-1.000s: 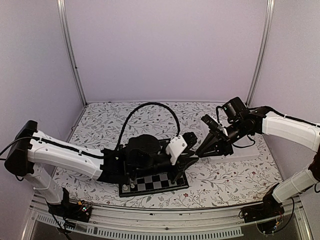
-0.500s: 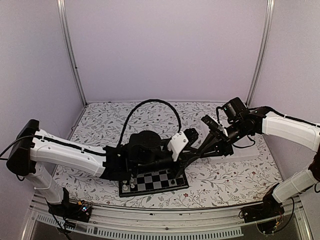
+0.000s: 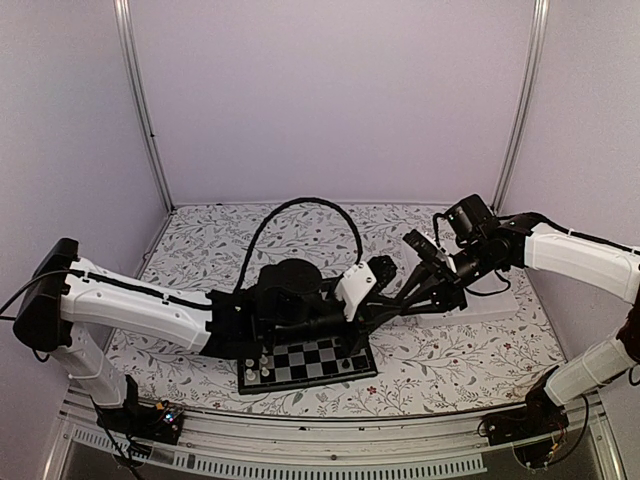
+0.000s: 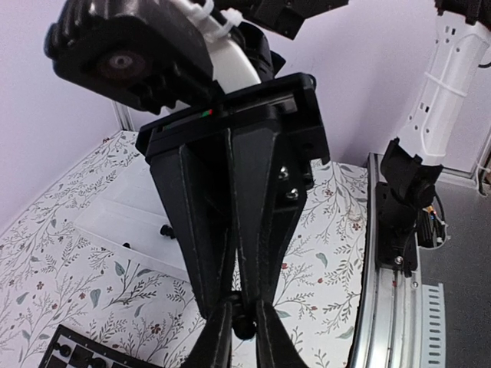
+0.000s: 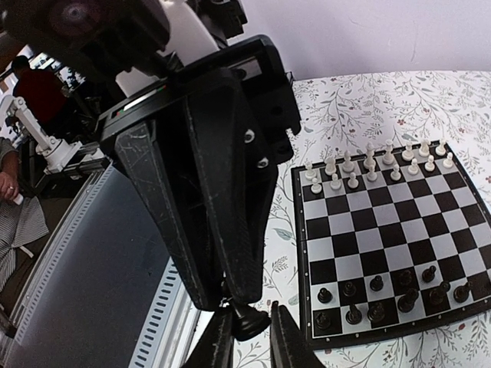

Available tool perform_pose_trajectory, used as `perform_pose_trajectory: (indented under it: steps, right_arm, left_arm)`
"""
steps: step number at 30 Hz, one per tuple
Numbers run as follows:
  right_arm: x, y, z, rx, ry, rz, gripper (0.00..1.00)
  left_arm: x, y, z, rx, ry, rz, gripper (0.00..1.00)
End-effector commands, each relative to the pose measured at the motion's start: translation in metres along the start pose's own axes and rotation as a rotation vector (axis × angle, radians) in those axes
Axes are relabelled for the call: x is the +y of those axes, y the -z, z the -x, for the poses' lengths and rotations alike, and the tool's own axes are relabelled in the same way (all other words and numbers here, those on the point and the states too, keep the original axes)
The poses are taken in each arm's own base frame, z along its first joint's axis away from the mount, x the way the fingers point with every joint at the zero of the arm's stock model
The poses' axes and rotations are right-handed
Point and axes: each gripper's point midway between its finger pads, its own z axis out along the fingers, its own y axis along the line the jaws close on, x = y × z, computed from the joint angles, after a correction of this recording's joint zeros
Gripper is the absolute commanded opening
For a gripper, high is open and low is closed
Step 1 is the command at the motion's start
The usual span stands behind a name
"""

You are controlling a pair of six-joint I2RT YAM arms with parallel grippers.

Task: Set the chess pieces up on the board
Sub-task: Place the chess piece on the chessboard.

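Observation:
The two grippers meet tip to tip in mid-air just right of the board (image 3: 310, 384). Between them hangs one black chess piece (image 5: 250, 323). My left gripper (image 4: 242, 307) is shut on its rounded head (image 4: 242, 326). My right gripper (image 5: 250, 307) straddles its wide base, with the jaws close on both sides; I cannot tell whether they still press it. In the top view the left gripper (image 3: 390, 316) and right gripper (image 3: 402, 309) hide the piece. Several black chess pieces (image 5: 383, 295) stand along the board's right side, and white chessmen (image 5: 368, 165) along its left side.
A white tray (image 3: 492, 302) lies right of the board under the right arm, with a few black chessmen (image 4: 165, 230) in it. The left arm's black cable (image 3: 300, 210) arches over the table's middle. The metal rail (image 3: 330, 430) runs along the near edge.
The left gripper stayed up at the right gripper's tips. Its jaws narrowed onto the piece, while the right gripper's jaws eased apart a little.

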Motion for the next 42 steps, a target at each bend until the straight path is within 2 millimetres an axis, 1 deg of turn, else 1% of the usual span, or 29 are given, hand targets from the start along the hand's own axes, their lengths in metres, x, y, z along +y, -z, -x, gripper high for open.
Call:
perform_pose_trajectory:
  steps: [1, 3, 4, 6, 7, 9, 10, 13, 14, 17, 18, 19, 21, 27, 30, 36, 42]
  right_arm:
    - [0.005, 0.000, 0.003, -0.010, -0.001, 0.019, 0.25]
    - [0.003, 0.003, 0.004, -0.010, 0.004, 0.003, 0.37]
    - [-0.002, 0.007, 0.004, -0.012, 0.002, -0.019, 0.44]
    - [-0.010, 0.017, 0.005, -0.022, -0.012, -0.053, 0.51]
    - [-0.018, 0.027, 0.005, -0.037, -0.030, -0.083, 0.53]
    - [-0.030, 0.042, 0.003, -0.055, -0.052, -0.128, 0.55]
    - [-0.036, 0.049, 0.001, -0.061, -0.057, -0.151, 0.55]
    - [-0.047, 0.065, -0.005, -0.084, -0.076, -0.197, 0.56]
    - [-0.051, 0.069, -0.008, -0.090, -0.082, -0.210, 0.56]
    - [-0.066, 0.075, -0.021, -0.072, -0.109, -0.274, 0.57]
    - [-0.073, 0.076, -0.026, -0.050, -0.122, -0.311, 0.57]
    - [-0.079, 0.078, -0.032, -0.028, -0.132, -0.341, 0.57]
    - [-0.086, 0.080, -0.039, -0.015, -0.154, -0.372, 0.57]
    - [-0.093, 0.081, -0.048, 0.016, -0.172, -0.402, 0.58]
    - [-0.095, 0.082, -0.052, 0.028, -0.177, -0.408, 0.58]
    - [-0.099, 0.080, -0.062, 0.050, -0.197, -0.407, 0.58]
    - [-0.103, 0.078, -0.066, 0.053, -0.228, -0.399, 0.58]
  left_arm:
    - [0.018, 0.004, 0.004, 0.003, 0.008, 0.037, 0.14]
    - [0.026, 0.006, 0.001, 0.018, 0.005, 0.051, 0.14]
    - [0.030, 0.008, -0.001, 0.031, 0.002, 0.060, 0.14]
    - [0.042, 0.011, -0.008, 0.069, -0.002, 0.083, 0.14]
    - [0.048, 0.013, -0.012, 0.093, 0.000, 0.094, 0.14]
    - [0.064, 0.017, -0.022, 0.143, 0.015, 0.116, 0.14]
    - [0.076, 0.019, -0.028, 0.174, 0.030, 0.134, 0.14]
    - [0.104, 0.024, -0.047, 0.272, 0.060, 0.183, 0.14]
    - [0.113, 0.026, -0.058, 0.324, 0.073, 0.198, 0.14]
    - [0.142, 0.028, -0.082, 0.446, 0.125, 0.240, 0.14]
    - [0.151, 0.027, -0.083, 0.466, 0.137, 0.251, 0.14]
    - [0.158, 0.027, -0.093, 0.504, 0.145, 0.260, 0.14]
    - [0.172, 0.023, -0.098, 0.534, 0.160, 0.274, 0.14]
    - [0.200, 0.005, -0.129, 0.654, 0.219, 0.273, 0.14]
    - [0.213, -0.002, -0.138, 0.678, 0.242, 0.282, 0.14]
    - [0.225, -0.018, -0.151, 0.686, 0.290, 0.247, 0.15]
    - [0.231, -0.026, -0.164, 0.707, 0.314, 0.242, 0.15]
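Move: Both hands grip one black chess piece in mid-air. From the left hand, the empty second-row square near the board's far right corner lies about 21 cm ahead, 10 cm left and 20 cm down. The corner piece stands some 3 cm farther out and 3 cm right of that square, the nearest placed pawn about 6 cm nearer than it. For the right hand, the near tray piece is roughly 14 cm ahead, 10 cm right and 20 cm down, the far tray piece 5 cm beyond it. The right fingers open wide and let go of the chess piece, then that hand backs off some 12 cm forward and right, sinking late towards the tray as it turns clockwise. The left fingers keep their pinch on the piece and carry it about 20 cm forward with some left, sinking ever more steeply over the board's far right part while they swing forward and tip well downward. ##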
